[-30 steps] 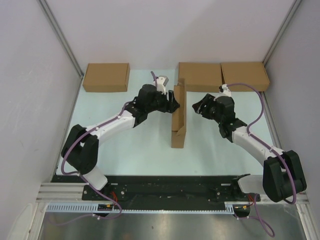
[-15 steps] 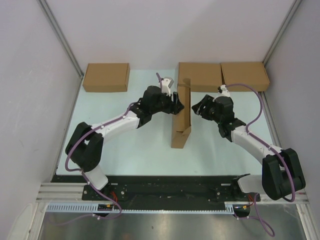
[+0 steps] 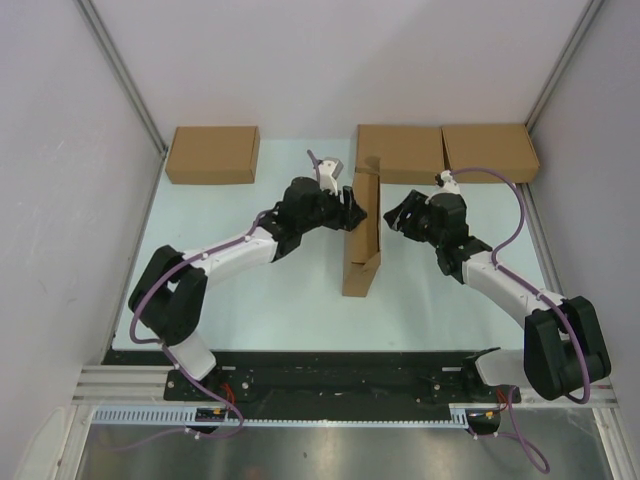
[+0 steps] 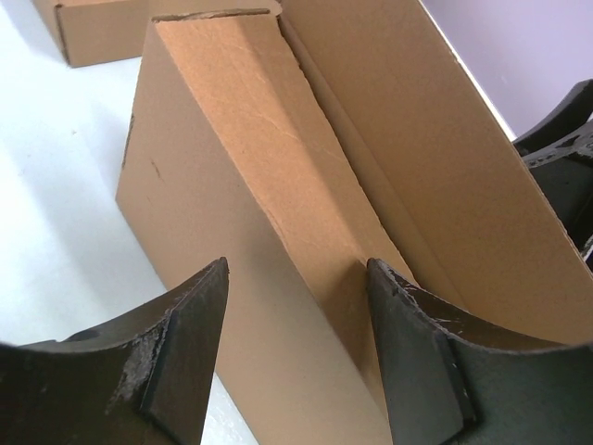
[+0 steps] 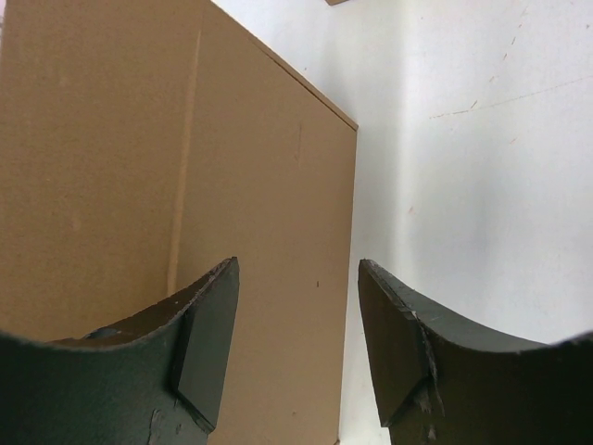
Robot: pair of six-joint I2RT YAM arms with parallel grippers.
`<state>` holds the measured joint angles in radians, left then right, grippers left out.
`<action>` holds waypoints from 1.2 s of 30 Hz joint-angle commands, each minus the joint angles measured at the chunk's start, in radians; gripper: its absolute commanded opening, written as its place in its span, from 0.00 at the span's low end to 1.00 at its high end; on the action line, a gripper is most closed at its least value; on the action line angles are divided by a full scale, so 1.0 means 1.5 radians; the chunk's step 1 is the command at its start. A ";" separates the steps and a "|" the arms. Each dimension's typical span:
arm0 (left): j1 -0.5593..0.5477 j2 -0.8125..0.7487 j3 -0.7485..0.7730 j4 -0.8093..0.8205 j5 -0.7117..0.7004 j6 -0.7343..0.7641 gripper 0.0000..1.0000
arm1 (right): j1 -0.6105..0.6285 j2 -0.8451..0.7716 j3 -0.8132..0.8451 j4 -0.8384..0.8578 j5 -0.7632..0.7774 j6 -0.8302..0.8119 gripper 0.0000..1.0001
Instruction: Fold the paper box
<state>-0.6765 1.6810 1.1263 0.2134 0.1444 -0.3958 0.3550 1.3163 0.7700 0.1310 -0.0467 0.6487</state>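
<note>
The paper box (image 3: 362, 235) stands on its long edge in the middle of the table, a narrow brown cardboard shape with one panel leaning right. My left gripper (image 3: 352, 207) is open at its upper left side. In the left wrist view the left gripper (image 4: 296, 267) straddles a folded wall of the paper box (image 4: 278, 185), the right finger at the crease. My right gripper (image 3: 392, 215) is open just right of the box, apart from it. In the right wrist view the right gripper (image 5: 297, 264) faces a flat panel of the box (image 5: 139, 139) near its edge.
Three closed cardboard boxes lie along the back: one at the left (image 3: 212, 154), two side by side at the right (image 3: 400, 153) (image 3: 490, 152). The nearer right one sits just behind the standing box. White walls close in both sides of the table.
My left gripper has moved right against the box, and the box's upper panel has tipped toward the right gripper. The right arm has barely shifted.
</note>
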 commanded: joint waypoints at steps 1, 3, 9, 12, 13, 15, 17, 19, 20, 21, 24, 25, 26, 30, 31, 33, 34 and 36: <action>0.010 -0.011 -0.053 -0.079 -0.010 0.000 0.66 | 0.001 -0.015 0.012 0.004 0.001 -0.018 0.60; 0.012 -0.018 -0.063 -0.081 -0.012 0.000 0.66 | 0.003 -0.019 0.012 0.006 0.003 -0.021 0.60; 0.013 -0.018 -0.065 -0.089 -0.018 0.000 0.66 | 0.010 -0.043 0.013 0.007 0.008 -0.034 0.60; 0.016 -0.019 -0.062 -0.095 -0.020 -0.002 0.66 | 0.018 -0.067 0.017 -0.010 0.018 -0.045 0.60; 0.017 -0.020 -0.062 -0.095 -0.020 -0.005 0.66 | 0.021 -0.071 0.018 -0.015 0.020 -0.050 0.61; 0.019 -0.023 -0.064 -0.095 -0.021 -0.007 0.66 | 0.022 -0.089 0.019 -0.030 0.025 -0.054 0.61; 0.022 -0.025 -0.064 -0.097 -0.021 -0.007 0.66 | 0.028 -0.103 0.023 -0.052 0.031 -0.063 0.61; 0.024 -0.026 -0.065 -0.102 -0.021 -0.006 0.66 | 0.032 -0.133 0.025 -0.070 0.056 -0.074 0.61; 0.024 -0.026 -0.068 -0.103 -0.020 -0.006 0.66 | 0.037 -0.143 0.026 -0.080 0.064 -0.084 0.61; 0.025 -0.027 -0.069 -0.103 -0.020 -0.006 0.66 | 0.038 -0.172 0.026 -0.113 0.075 -0.090 0.61; 0.026 -0.027 -0.080 -0.098 -0.021 -0.010 0.66 | 0.076 -0.224 0.024 -0.196 0.127 -0.119 0.59; 0.026 -0.027 -0.081 -0.095 -0.023 -0.011 0.66 | 0.096 -0.267 0.021 -0.216 0.144 -0.129 0.58; 0.026 -0.025 -0.080 -0.095 -0.022 -0.012 0.66 | 0.120 -0.292 0.003 -0.246 0.187 -0.142 0.58; 0.027 -0.017 -0.075 -0.097 -0.024 -0.016 0.66 | 0.294 -0.412 -0.061 -0.317 0.303 -0.073 0.57; 0.027 -0.016 -0.076 -0.095 -0.023 -0.017 0.66 | 0.315 -0.432 -0.080 -0.331 0.318 -0.051 0.57; 0.027 -0.015 -0.076 -0.096 -0.024 -0.021 0.66 | 0.344 -0.483 -0.123 -0.354 0.346 0.000 0.57; 0.027 -0.015 -0.078 -0.097 -0.024 -0.021 0.66 | 0.365 -0.494 -0.134 -0.361 0.355 0.012 0.56; 0.027 -0.021 -0.085 -0.095 -0.024 -0.028 0.66 | 0.382 -0.516 -0.149 -0.378 0.377 0.032 0.56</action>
<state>-0.6422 1.6341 1.0546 0.2348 0.1314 -0.4526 0.8787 0.5735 0.6037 -0.3187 0.3748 0.5877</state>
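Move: The paper box stands on edge, leaning a little to the right. Its middle is about 2 cm right of my left hand, level with it fore and aft, and some 9 cm lower. From my right hand, the box's near end lies about 12 cm back, 7 cm left and 8 cm down. The open lid is about 3 cm to that hand's left, and a closed carton sits some 26 cm ahead, 4 cm right and 14 cm lower. I draw my right hand away from the lid side, first lifting it slowly, then sweeping it back about 17 cm past the box's right side towards its near end. It rises about 8 cm and dips slightly at the end, fingers tipping up about 12 degrees and staying open. My left hand keeps a fingertip on the box's narrow top face and eases left about 2 cm, fingers still apart. ##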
